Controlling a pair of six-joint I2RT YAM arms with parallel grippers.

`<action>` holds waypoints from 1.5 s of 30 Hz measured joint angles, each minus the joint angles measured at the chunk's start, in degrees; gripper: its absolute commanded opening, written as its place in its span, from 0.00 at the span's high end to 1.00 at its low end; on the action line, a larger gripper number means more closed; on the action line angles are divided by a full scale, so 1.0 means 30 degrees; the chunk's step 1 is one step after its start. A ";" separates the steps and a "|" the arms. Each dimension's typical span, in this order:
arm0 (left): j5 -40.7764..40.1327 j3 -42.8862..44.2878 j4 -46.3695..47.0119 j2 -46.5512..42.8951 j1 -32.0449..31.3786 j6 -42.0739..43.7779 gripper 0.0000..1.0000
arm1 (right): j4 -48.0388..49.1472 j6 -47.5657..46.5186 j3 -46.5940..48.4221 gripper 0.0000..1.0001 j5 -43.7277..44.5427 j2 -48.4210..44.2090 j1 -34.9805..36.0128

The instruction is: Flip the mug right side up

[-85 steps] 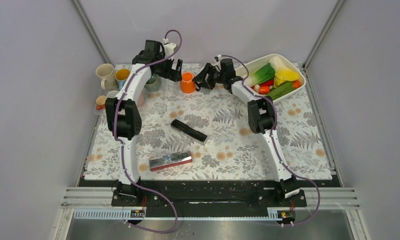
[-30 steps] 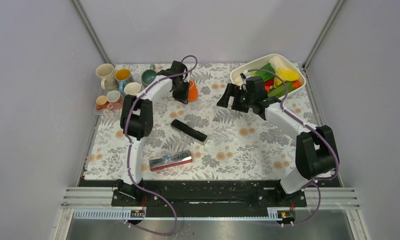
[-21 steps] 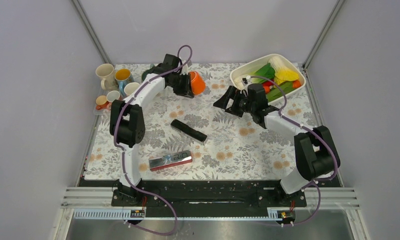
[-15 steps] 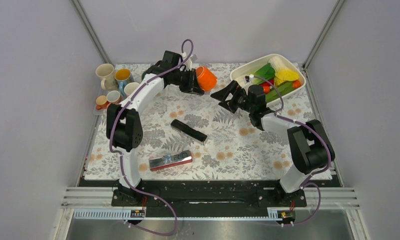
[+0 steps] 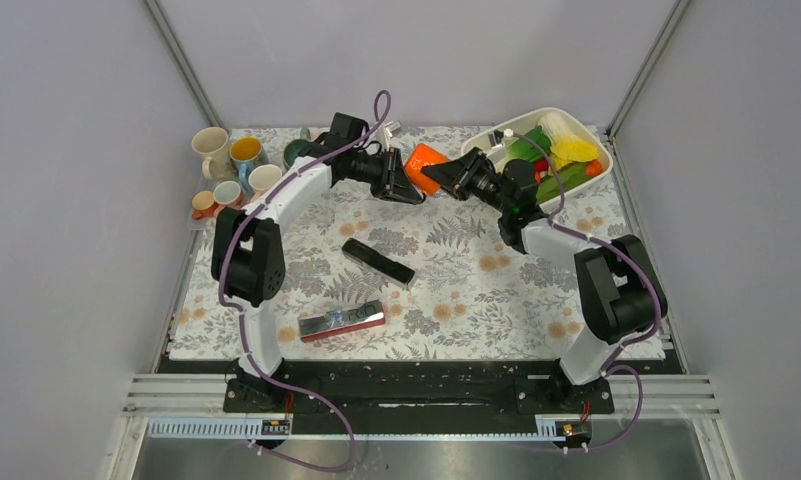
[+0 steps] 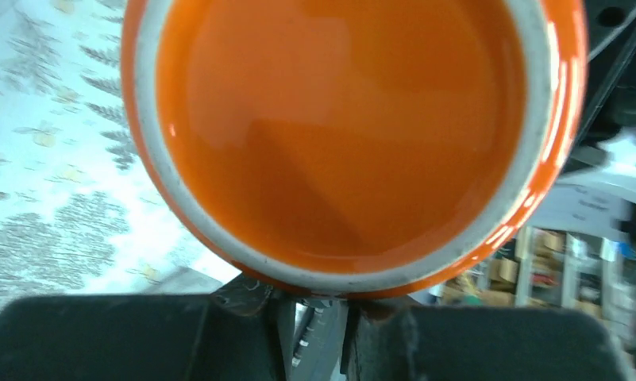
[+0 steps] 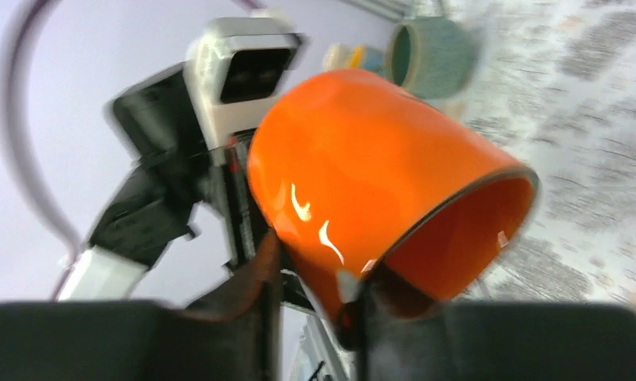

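The orange mug (image 5: 428, 160) hangs in the air on its side between my two grippers, above the back of the table. Its base fills the left wrist view (image 6: 346, 119), and its opening faces the right wrist camera (image 7: 457, 230). My left gripper (image 5: 401, 182) is shut on the mug's lower edge (image 6: 314, 317); the part it pinches is hidden. My right gripper (image 5: 448, 175) straddles the mug's wall at the rim (image 7: 318, 309), one finger inside the opening and one against the outside.
A white bowl (image 5: 604, 158) of vegetables sits at the back right, just behind the right arm. Several mugs (image 5: 231, 165) stand at the back left, with a teal one (image 7: 429, 48) nearest. A black remote (image 5: 376, 262) lies mid-table and a red-silver packet (image 5: 342, 321) near the front edge.
The left gripper lifted the mug off the table and swung it right, tipping it sideways. The right gripper rose to meet it and its jaws closed from wide open onto the rim.
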 measured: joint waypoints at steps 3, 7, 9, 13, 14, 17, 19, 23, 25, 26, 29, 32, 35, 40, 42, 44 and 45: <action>0.2353 -0.0073 -0.0080 -0.0007 0.0590 -0.1319 0.50 | 0.1639 -0.0219 0.0051 1.00 -0.1188 -0.0073 0.0051; 0.2390 0.0175 -0.1807 -0.0240 0.0554 0.1137 0.22 | -0.1880 -0.3235 0.0809 1.00 -0.0393 -0.1027 0.0430; 0.1668 0.0678 -0.3228 -0.0335 0.0554 0.2936 0.18 | -0.5916 -0.6346 0.1443 1.00 0.0714 -0.1654 0.0306; -0.0772 0.2040 -0.5654 -0.0758 0.1384 0.6324 0.13 | -1.4214 -1.4644 0.3636 1.00 0.3228 -0.2441 0.0517; -0.1377 0.2317 -0.5996 -0.0903 0.1515 0.6754 0.13 | -1.6065 -1.7194 0.4153 1.00 0.4000 -0.2681 0.0860; -0.3271 0.3701 -0.6747 -0.1173 0.1945 0.7584 0.13 | -2.0444 -2.5012 0.5042 1.00 0.5967 -0.3483 0.2834; -0.3993 0.4510 -0.6870 -0.1173 0.1960 0.7730 0.13 | -2.3030 -2.9995 0.5268 1.00 0.6747 -0.3847 0.4452; -0.4896 0.5195 -0.6994 -0.1173 0.1734 0.7781 0.13 | -2.8064 -3.6763 0.5705 1.00 0.7737 -0.3483 0.6557; -0.5202 0.5195 -0.7235 -0.1166 0.1661 0.7810 0.13 | -2.9864 -3.8534 0.5974 1.00 0.8087 -0.2994 0.6812; -0.5333 0.5195 -0.7366 -0.1158 0.1617 0.7817 0.13 | -3.0767 -3.9576 0.6062 1.00 0.8262 -0.2674 0.6870; -0.5734 0.5187 -0.7570 -0.1158 0.1472 0.7883 0.14 | -3.2115 -4.1288 0.6054 1.00 0.8524 -0.2047 0.7074; -0.6382 0.5166 -0.7577 -0.1158 0.1268 0.7876 0.14 | -3.2589 -4.2366 0.5974 1.00 0.8750 -0.1362 0.7599; -0.6637 0.5129 -0.7570 -0.1144 0.1166 0.7839 0.14 | -3.2385 -4.2949 0.5588 1.00 0.8772 -0.0736 0.8058; -0.6965 0.4874 -0.7614 -0.0940 0.0896 0.7766 0.15 | -3.1620 -4.3226 0.4517 0.99 0.8765 0.0080 0.8444; -0.7002 0.4816 -0.7614 -0.0787 0.0750 0.7730 0.15 | -3.1554 -4.3226 0.4393 0.99 0.8765 0.0350 0.8524; -0.7009 0.4765 -0.7614 -0.0634 0.0612 0.7715 0.15 | -3.1408 -4.3218 0.4379 0.98 0.8779 0.0619 0.8619; -0.7023 0.4743 -0.7614 -0.0568 0.0561 0.7715 0.15 | -3.1394 -4.3218 0.4386 0.98 0.8786 0.0648 0.8655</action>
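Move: The orange mug hangs between the hands with its bottom towards the left gripper: its middle is about 5 cm ahead and 1 cm right of the left hand, and about 4 cm ahead and 1 cm left of the right hand, within 1 cm of both in height. Below the right hand's way, some 25 cm down, the black box lies about 11 cm back and 11 cm left, and the red box about 25 cm back and 19 cm left. The right hand finishes pinching the orange mug's wall at the rim, and the left hand, still gripping the mug on the handle side, opens wide, lets go and backs off about 8 cm left and a little forward, up first and then easing down, its fingers tipping towards the table. After a small lift the right arm carries the mug down about 19 cm, back some 17 cm and right about 7 cm, to the open cloth right of the black box, rolling its wrist over by roughly 140 degrees until the fingers point straight down, and keeps its pinch. ##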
